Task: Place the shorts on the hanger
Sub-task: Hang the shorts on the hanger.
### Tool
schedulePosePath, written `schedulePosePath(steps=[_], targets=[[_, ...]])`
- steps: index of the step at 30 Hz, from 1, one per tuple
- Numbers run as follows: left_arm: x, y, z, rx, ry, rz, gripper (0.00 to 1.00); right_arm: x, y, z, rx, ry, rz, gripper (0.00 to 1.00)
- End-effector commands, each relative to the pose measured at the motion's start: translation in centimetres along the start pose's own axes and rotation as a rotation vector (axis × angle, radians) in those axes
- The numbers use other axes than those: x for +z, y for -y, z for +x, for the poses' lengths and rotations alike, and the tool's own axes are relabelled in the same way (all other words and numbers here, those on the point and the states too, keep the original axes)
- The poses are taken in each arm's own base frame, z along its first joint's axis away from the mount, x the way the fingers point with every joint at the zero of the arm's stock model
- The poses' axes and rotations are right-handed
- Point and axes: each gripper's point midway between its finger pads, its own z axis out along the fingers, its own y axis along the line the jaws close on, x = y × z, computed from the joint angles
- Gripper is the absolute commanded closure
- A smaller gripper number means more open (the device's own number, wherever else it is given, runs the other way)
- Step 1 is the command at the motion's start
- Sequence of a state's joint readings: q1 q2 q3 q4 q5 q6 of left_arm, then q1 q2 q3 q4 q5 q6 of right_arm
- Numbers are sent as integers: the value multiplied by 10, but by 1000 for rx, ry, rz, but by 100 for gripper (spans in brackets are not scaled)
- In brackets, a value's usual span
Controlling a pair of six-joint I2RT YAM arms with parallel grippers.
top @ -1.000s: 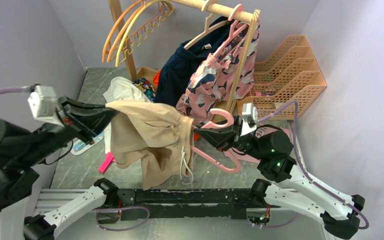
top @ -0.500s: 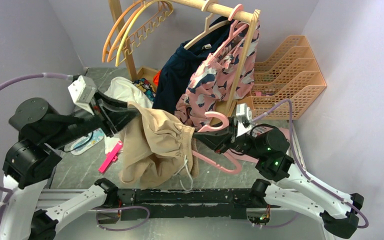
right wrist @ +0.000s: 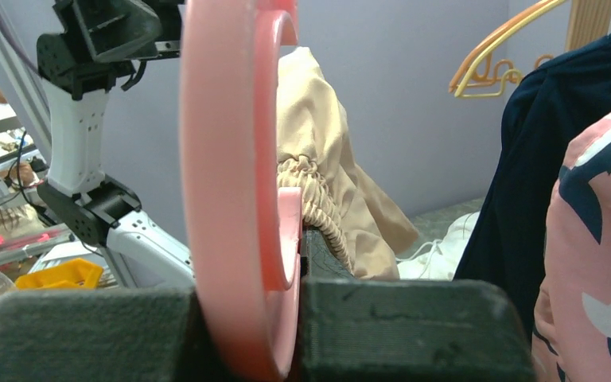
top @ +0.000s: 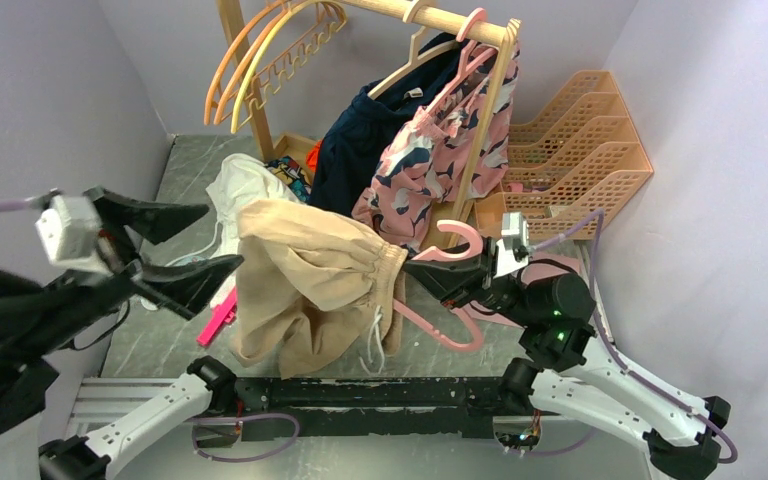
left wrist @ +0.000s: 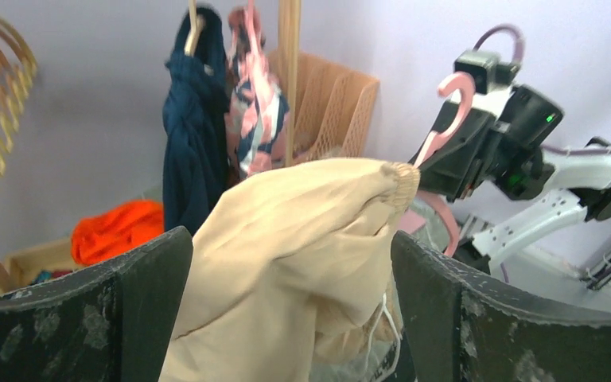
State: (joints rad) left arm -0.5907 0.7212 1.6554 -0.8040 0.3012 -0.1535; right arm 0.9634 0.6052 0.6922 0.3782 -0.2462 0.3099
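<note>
The tan shorts [top: 305,270] hang in a bunch over one arm of the pink hanger [top: 455,235], gathered waistband and white drawstring toward the right. My right gripper [top: 428,272] is shut on the hanger [right wrist: 231,159] near its hook, with the waistband of the shorts [right wrist: 318,159] just past its fingers. My left gripper [top: 222,237] stands wide open just left of the shorts. In the left wrist view the shorts [left wrist: 302,239] hang beyond my left gripper [left wrist: 290,247] and I cannot tell if the fingers touch them. The hanger's hook [left wrist: 453,91] shows above the right arm.
A wooden rack [top: 440,15] at the back carries orange and yellow hangers [top: 260,60], a navy garment [top: 370,130] and a pink patterned garment [top: 450,140]. A peach mesh file tray [top: 580,140] stands back right. White cloth [top: 245,185] and a pink clip [top: 215,325] lie on the table.
My left gripper has opened, let go of the shorts and drawn back to the left. The shorts stay hanging on the hanger. The right arm has shifted slightly right.
</note>
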Motion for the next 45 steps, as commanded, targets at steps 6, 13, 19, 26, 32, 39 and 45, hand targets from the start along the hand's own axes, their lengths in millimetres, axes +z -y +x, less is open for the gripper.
schedulePosePath(steps=[6, 13, 19, 26, 32, 39, 45], targets=[[24, 29, -43, 111, 164, 208, 4, -3, -5, -20, -1, 66, -7, 100], [79, 41, 26, 67, -101, 464, 11, -19, -2, -9, -24, -26, 31, 100], [93, 31, 75, 72, -235, 504, 9, -31, -7, 7, -31, -137, 16, 100], [95, 51, 128, 81, -376, 581, 7, -31, -11, 10, -58, -212, -7, 100], [93, 73, 170, 107, -529, 612, 11, -26, -15, 17, -45, -238, -44, 100], [96, 78, 190, 144, -619, 625, 41, -19, -29, 18, -20, -267, -132, 100], [99, 88, 200, 150, -653, 667, 69, -12, -39, 18, -2, -279, -200, 100]])
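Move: The shorts hang off the left end of the pink hanger, their middle about 14 cm to the left gripper's right, 2 cm back and some 21 cm below. The hanger, held by the right gripper, is about 28 cm to the left gripper's right, level fore and aft, 12 cm lower. Navy trousers hang about 28 cm ahead, 23 cm right and 15 cm down. From the right gripper, the shorts' middle is about 13 cm left, 4 cm back and 10 cm down. Lift the open left gripper briefly, then swing it right and down to the shorts, ending some 16 cm right and 18 cm lower; turn it clockwise about 40 degrees and roll its left side up. Close about halfway, pinching the cloth beside the waistband. Keep the right gripper shut on the hanger, sinking it about 6 cm with its fingertips dipping. ##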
